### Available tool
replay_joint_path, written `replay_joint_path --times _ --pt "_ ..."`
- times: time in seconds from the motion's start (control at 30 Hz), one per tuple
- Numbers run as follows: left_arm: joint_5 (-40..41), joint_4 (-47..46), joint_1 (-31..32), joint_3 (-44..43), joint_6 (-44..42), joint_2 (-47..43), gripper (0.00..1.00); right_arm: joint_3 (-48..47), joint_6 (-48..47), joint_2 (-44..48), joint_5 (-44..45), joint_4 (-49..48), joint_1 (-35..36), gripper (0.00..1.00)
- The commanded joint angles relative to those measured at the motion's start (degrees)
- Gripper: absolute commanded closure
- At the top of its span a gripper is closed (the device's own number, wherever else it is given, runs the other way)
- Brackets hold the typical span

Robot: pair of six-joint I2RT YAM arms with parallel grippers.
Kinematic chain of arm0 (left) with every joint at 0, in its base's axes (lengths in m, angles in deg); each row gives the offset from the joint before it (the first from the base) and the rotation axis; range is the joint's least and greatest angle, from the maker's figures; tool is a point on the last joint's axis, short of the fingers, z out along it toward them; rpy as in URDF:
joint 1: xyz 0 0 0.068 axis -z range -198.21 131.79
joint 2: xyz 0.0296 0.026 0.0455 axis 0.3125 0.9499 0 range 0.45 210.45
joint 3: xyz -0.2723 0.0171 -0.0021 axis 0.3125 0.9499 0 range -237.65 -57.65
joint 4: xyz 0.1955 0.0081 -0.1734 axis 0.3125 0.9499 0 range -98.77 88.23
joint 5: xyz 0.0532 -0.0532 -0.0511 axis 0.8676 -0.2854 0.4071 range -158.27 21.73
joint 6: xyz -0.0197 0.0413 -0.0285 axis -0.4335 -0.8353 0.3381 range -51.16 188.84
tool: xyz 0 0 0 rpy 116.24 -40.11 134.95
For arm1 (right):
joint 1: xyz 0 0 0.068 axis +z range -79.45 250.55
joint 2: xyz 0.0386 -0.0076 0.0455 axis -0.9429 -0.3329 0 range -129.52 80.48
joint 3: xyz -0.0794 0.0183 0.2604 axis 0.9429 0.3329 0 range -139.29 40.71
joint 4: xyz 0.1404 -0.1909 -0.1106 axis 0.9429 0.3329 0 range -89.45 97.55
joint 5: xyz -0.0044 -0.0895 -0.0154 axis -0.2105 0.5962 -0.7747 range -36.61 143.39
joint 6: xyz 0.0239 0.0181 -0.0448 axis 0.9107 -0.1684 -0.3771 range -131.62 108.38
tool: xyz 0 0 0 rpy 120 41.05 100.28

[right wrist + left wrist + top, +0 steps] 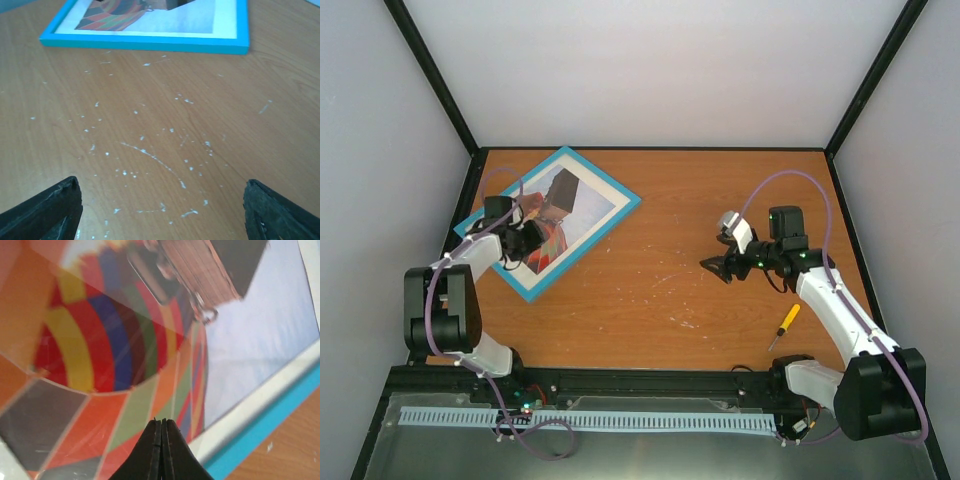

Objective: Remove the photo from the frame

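The frame (623,192), light blue on its front border, lies face up at the table's left back with the photo (588,208) inside it. My left gripper (532,240) hovers over the photo's lower part, its jaws pressed together with nothing between them. In the left wrist view the shut gripper (162,421) points at the checkered colours of the photo (125,405), near the blue border of the frame (260,432). My right gripper (715,268) stands open above bare table, well right of the frame. In the right wrist view the frame (150,44) lies far ahead of the right gripper (160,182).
A small yellow-handled screwdriver (785,325) lies on the wooden table (670,290) near the right arm. White scratches mark the table (150,155) under the right gripper. Black posts and pale walls close in the table on three sides.
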Motion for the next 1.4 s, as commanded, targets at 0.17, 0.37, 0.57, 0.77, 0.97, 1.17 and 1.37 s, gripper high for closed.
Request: replay_joint_path --times 0.17,0.37,0.57,0.77,0.97,1.17,1.37 --pt "0.2 -0.2 1.1 6.5 1.8 -1.1 0.99 -1.8 -5.2 -1.3 -5.1 4.0 0.7 0.14" --pt "-2.1 0.4 1.3 10.5 1.9 -4.1 0.99 -2.0 -5.5 -2.2 -5.1 4.4 0.7 0.14" --pt "-4.0 0.5 2.3 14.4 3.3 -7.8 0.99 -2.3 -5.8 -2.8 -5.1 4.8 0.7 0.15" --pt "-4.1 0.6 7.9 16.0 5.2 -9.1 0.99 -2.5 -6.3 -3.5 -4.8 5.6 0.7 0.15" --pt "-4.2 -1.7 19.3 13.1 9.2 -5.0 0.99 -2.8 -6.7 -4.5 -5.3 6.3 0.7 0.14" --pt "-3.2 -3.7 34.6 2.3 10.8 5.8 0.99 -3.2 -6.7 -5.6 -5.3 6.9 0.7 0.14" --pt "-4.1 -3.7 45.4 -12.7 7.3 17.6 0.99 -3.3 -5.6 -5.9 -4.4 6.6 0.7 0.15"
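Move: The inner edge of the frame's near-right long rail, where the shut left fingers will catch, lies about 7 cm back and 7 cm to the right of the left hand, some 6 cm below. The photo's middle is about 5 cm ahead and 3 cm right of the hand; the frame's near corner is some 15 cm back and 1 cm left. From the right hand that rail edge is roughly 37 cm left, 2 cm ahead and 16 cm lower. Bring the closed left gripper down and back about 8 cm over the photo until its fingertips reach the frame face beside the inner edge of the blue long rail. Then sweep some 20 cm to the right, dragging the frame along by that rail and turning the wrist clockwise about 30 degrees, fingers kept shut. ##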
